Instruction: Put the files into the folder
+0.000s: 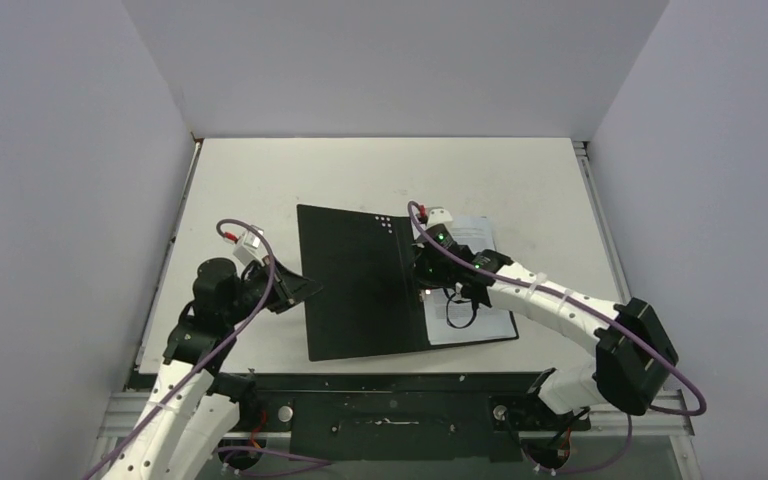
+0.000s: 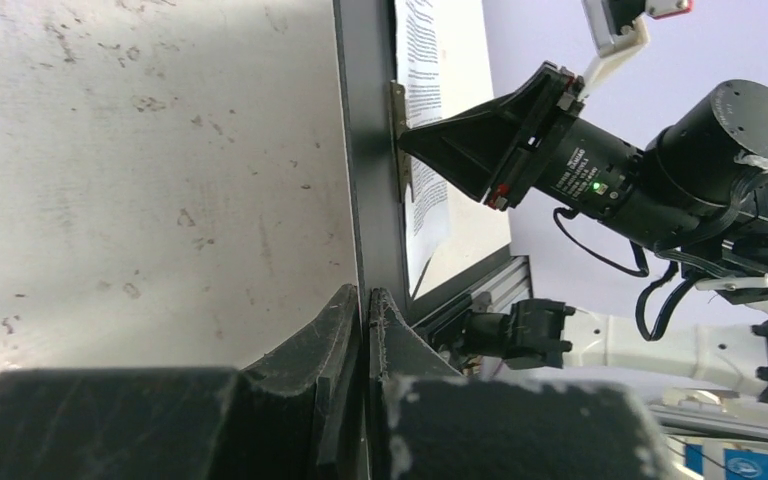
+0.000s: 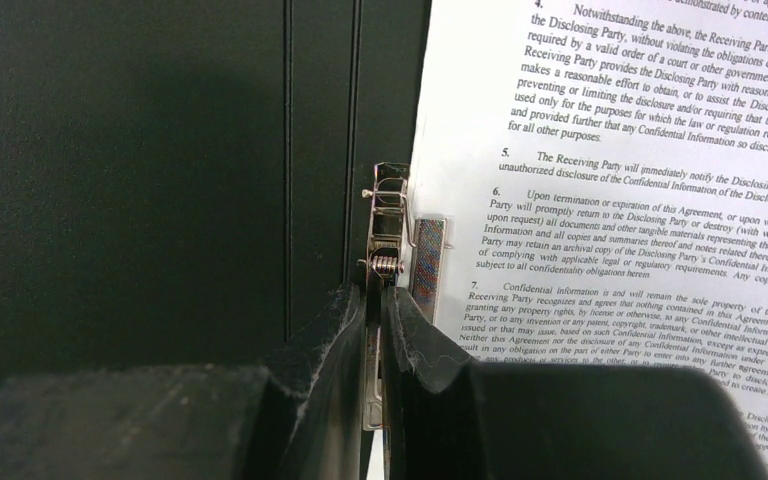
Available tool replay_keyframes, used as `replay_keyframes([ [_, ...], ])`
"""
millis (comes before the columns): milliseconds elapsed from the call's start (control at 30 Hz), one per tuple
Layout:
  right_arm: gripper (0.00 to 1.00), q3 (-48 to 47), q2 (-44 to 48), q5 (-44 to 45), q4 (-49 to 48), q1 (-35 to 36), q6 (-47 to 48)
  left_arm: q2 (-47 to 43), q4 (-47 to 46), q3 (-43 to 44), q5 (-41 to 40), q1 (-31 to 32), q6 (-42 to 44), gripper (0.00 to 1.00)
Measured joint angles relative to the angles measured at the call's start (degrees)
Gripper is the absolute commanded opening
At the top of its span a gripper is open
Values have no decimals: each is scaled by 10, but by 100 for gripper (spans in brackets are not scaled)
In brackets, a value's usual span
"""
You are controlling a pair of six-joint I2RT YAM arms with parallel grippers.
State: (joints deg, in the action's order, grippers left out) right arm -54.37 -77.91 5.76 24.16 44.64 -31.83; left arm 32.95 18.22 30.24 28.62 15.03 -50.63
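The folder (image 1: 360, 285) lies open in the middle of the table, its black inside up. The files (image 1: 472, 232), white printed sheets, lie on its right half. My left gripper (image 1: 295, 290) is shut on the left cover's outer edge; in the left wrist view the fingers (image 2: 345, 325) pinch the thin cover (image 2: 370, 150), which stands raised off the table. My right gripper (image 1: 423, 275) is at the spine, shut on the metal clip (image 3: 390, 225). The clip's lever runs between my right fingertips (image 3: 345, 320). The sheets (image 3: 610, 150) lie just right of the clip, the black cover (image 3: 160, 180) to its left.
The table top (image 1: 260, 180) is pale and scuffed, with grey walls on three sides. A black rail (image 1: 390, 385) runs along the near edge between the arm bases. The right arm (image 1: 560, 305) reaches across the folder's right half.
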Motion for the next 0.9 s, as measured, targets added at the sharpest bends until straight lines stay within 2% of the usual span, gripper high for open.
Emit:
replay_keyframes([
  [167, 6, 0, -52, 4, -36, 29, -19, 11, 71, 46, -16, -1, 47, 0],
  [333, 28, -11, -99, 1, -59, 45, -33, 23, 138, 82, -40, -1, 87, 0],
  [500, 45, -34, -116, 0, -63, 48, -33, 33, 200, 118, -61, -1, 129, 0],
  [700, 55, -55, -111, 6, -61, 42, -20, 57, 249, 152, -89, -2, 170, 0],
  [800, 68, -52, -95, 6, -52, 23, -12, 70, 263, 167, -96, -2, 185, 0],
  [900, 76, -34, -62, 2, -52, -9, 1, 82, 271, 182, -106, -2, 200, 0],
])
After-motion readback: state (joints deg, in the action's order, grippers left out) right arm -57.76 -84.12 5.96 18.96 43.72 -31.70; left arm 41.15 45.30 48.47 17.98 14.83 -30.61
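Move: The folder's metal clip is still pinched at the right fingertips; the bare table spot where it goes lies some 9 cm left, 3 cm back and 5 cm below. The files' middle is about 9 cm right of this hand, level fore and aft, 4 cm lower; the cover edge is about 25 cm left, level fore and aft, 6 cm higher. The left hand already holds that edge, with the clip about 25 cm to its right, level fore and aft, 7 cm below. The clip is carried left and down by the right hand, about 4 cm each way, before its fingers open and let go; the empty hand eases a little farther left, then rises about 4 cm, going forward and back to the right over the files. The cover edge stays pinched in the left fingers as that hand shifts some 4 cm left and rolls about 25 degrees, left side up. ##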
